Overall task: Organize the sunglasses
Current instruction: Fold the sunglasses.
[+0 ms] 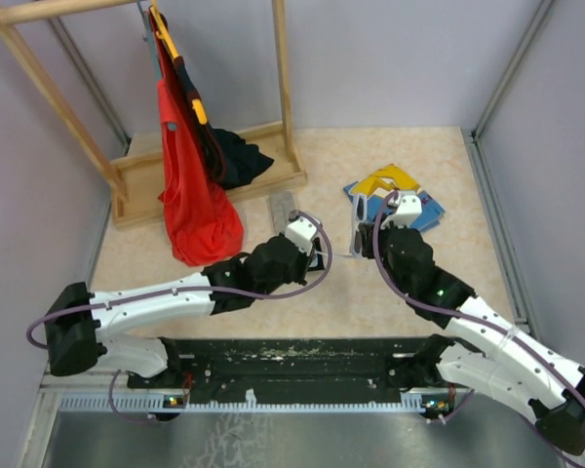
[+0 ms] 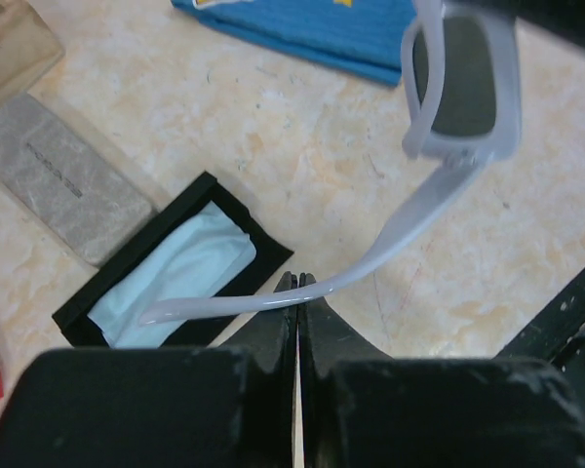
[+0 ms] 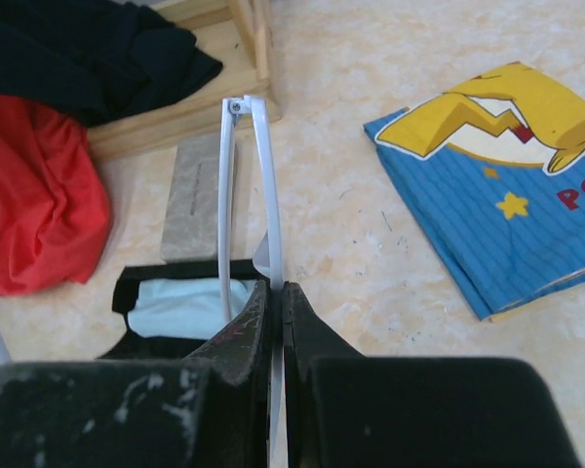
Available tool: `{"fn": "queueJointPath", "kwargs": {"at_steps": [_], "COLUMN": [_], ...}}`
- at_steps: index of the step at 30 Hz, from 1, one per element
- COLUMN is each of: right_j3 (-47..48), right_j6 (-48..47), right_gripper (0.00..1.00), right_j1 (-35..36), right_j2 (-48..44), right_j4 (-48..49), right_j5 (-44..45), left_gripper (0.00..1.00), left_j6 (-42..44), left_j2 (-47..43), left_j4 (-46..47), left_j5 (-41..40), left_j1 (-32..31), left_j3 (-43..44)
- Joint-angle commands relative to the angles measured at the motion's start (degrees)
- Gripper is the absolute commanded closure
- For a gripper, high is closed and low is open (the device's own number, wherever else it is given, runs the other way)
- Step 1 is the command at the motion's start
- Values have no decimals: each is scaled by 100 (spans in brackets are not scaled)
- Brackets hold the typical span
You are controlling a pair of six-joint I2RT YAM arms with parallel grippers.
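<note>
The white-framed sunglasses (image 1: pixel 356 237) with dark lenses hang above the table between both arms. My right gripper (image 3: pixel 278 290) is shut on the white lens front, which runs between its fingers. In the left wrist view the lens front (image 2: pixel 463 88) is at upper right and one temple (image 2: pixel 390 234) curves down across the tips of my left gripper (image 2: pixel 298 285). That gripper's jaws are pressed together, and the temple lies over them, not between them. Below it, an open black case (image 2: pixel 210 185) holds a light-blue cloth (image 2: pixel 180 273). No other sunglasses are in view.
A grey oblong case (image 1: pixel 283 207) lies beside the black case (image 3: pixel 127 292). A blue and yellow printed cloth (image 1: pixel 400 190) lies at the right back. A wooden rack (image 1: pixel 214 175) with a red garment (image 1: pixel 200 210) and black fabric (image 1: pixel 239 156) stands at the left back.
</note>
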Motion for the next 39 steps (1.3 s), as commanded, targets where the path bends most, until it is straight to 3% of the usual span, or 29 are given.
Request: {"fn": "queueJointPath", "kwargs": {"at_steps": [1, 27, 30, 34, 39], "right_j3": [-203, -376, -404, -278, -251], "right_j6": [-487, -1088, -791, -10, 354], "right_gripper": [100, 100, 100, 100, 100], "right_j1": [-39, -33, -32, -39, -30], "right_j2": [-219, -30, -77, -264, -454], "right_j4": [397, 578, 491, -313, -984], "right_j5": [-513, -2624, -2102, -827, -781], "left_gripper": [100, 99, 90, 65, 47], "left_j6": [166, 508, 541, 741, 601], "left_j2": [152, 949, 902, 543, -68], "left_j4": [258, 351, 375, 460, 835], "left_j5": [-401, -72, -108, -175, 795], "left_j1": [-26, -36, -34, 99, 1055], "left_j3": [474, 1208, 1115, 632, -264]}}
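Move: The right hand still holds the sunglasses by the bridge, and one temple sticks out to the left. That temple's middle lies about 6 cm back and 8 cm left of the right hand, and about 2 cm right of the left hand's shut fingertips, which are already against it. The frame's middle is roughly 9 cm right and 6 cm ahead of the left hand. The black case lies about 4 cm left and 14 cm below the left hand; the Pokemon cloth is some 9 cm right, 6 cm ahead and 19 cm below the right hand. With its fingers shut against the outstretched temple, the left hand rises and goes forward, then pushes right towards the frame by about 4 cm, while the right hand keeps its grip, sinks, draws back and left and turns the frame some 25 degrees counter-clockwise into the fold. Then the left fingers open to about half and back off left, clear of the temple, as the right hand carries the sunglasses back to the right, sinking slightly and undoing about half that turn. ##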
